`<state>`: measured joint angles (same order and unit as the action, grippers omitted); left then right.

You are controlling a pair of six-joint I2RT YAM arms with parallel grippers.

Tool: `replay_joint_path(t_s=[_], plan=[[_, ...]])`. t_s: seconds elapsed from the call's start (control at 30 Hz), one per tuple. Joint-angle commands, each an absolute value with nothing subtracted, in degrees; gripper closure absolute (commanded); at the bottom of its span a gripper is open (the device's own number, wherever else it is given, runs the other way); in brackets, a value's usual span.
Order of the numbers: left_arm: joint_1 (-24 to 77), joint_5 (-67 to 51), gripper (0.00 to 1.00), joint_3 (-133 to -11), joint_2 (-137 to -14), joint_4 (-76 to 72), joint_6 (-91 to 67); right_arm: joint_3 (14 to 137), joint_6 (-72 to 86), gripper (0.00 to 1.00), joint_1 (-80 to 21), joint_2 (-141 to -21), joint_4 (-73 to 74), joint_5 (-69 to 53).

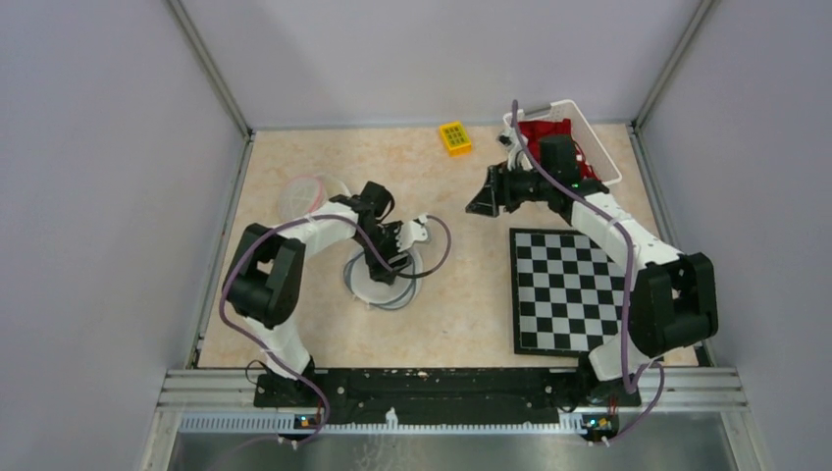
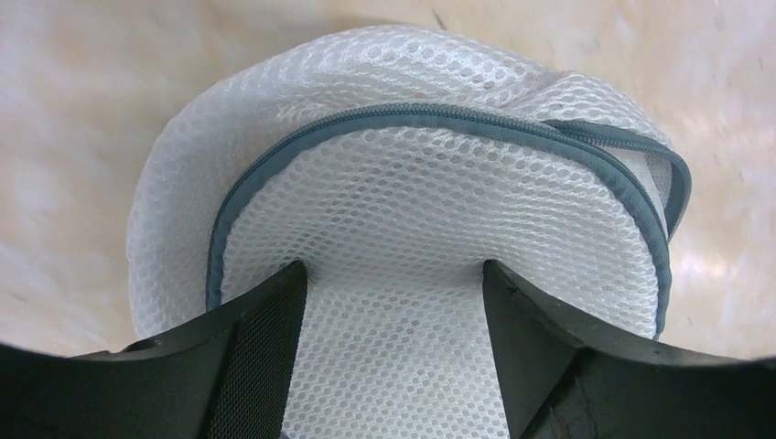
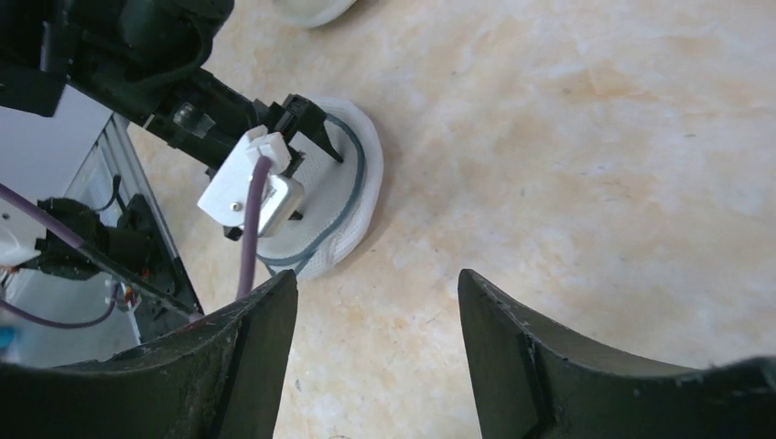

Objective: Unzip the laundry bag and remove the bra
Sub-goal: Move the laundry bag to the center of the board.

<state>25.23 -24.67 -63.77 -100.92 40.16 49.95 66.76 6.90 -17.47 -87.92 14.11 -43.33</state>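
The laundry bag (image 1: 390, 294) is a round white mesh pouch edged with a grey zipper (image 2: 439, 114), lying flat on the table left of centre. At the right of the left wrist view the zipper tapes part a little. My left gripper (image 2: 393, 274) is open and straddles the bag's top, both fingertips (image 2: 285, 279) denting the mesh. In the top view it (image 1: 381, 260) sits right over the bag. My right gripper (image 3: 377, 283) is open above bare table, nothing between its fingers; in the top view it (image 1: 484, 201) hangs right of the bag (image 3: 352, 183). No bra shows in the bag.
A pale round item with a pink edge (image 1: 309, 193) lies behind and left of the bag; I cannot tell what it is. At the back are a yellow block (image 1: 454, 137) and a white basket (image 1: 594, 147) with red contents. A checkerboard mat (image 1: 569, 289) lies at the right.
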Motion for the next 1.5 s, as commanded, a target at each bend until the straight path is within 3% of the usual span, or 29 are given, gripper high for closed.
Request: replay_joint_path(t_s=[0.0,0.37,0.8,0.97,1.1,1.47], plan=[[27.7,-26.1,0.24,-73.9,-110.2,38.7,45.3,67.7,9.4,0.35,-10.7,-82.6,12.8,-45.8],[30.3,-24.3,0.23,-109.4,-134.4,31.7,38.0,61.8,10.4,0.35,-1.5,-77.6,10.8,-48.9],[30.3,-27.3,0.20,-120.9,-140.9,14.7,30.5,62.7,5.9,0.35,-1.3,-75.0,15.9,-47.0],[30.3,-27.5,0.15,-123.2,-137.1,15.2,29.3,62.6,6.0,0.35,-1.3,-73.3,16.5,-47.2],[29.9,-25.2,0.02,-122.7,-130.7,16.4,24.8,62.9,7.6,0.35,-1.2,-72.9,16.3,-48.5],[16.1,-25.1,0.01,-99.5,-103.8,30.2,18.9,61.4,8.8,0.34,-1.3,-70.8,16.6,-50.6]])
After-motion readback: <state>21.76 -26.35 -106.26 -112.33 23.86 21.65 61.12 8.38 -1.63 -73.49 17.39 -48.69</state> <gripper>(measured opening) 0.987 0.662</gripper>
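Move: The flattened laundry bag lies under the left fingers, its middle about 1 cm back, 2 cm left and 1 cm below. The clear spot for it is some 22 cm ahead and 19 cm right; the yellow tray sits about 36 cm ahead, 17 cm right, and the pink-trimmed mesh bag roughly 19 cm ahead, 19 cm left. From the right hand the laundry bag is around 8 cm back, 21 cm left and 18 cm below. With its parted fingers already on the mesh, the left hand drags the laundry bag across the table, about 24 cm forward and nearly 20 cm right, towards the yellow tray, tilting so the fingers point more flatly to the right, then opens wider and comes off, rising some 15 cm and swinging back left. Meanwhile the right hand, empty and half open, draws some 9 cm right and a few centimetres up, away from where the bag had lain, turning slightly clockwise, then hovers and creeps a little higher. ##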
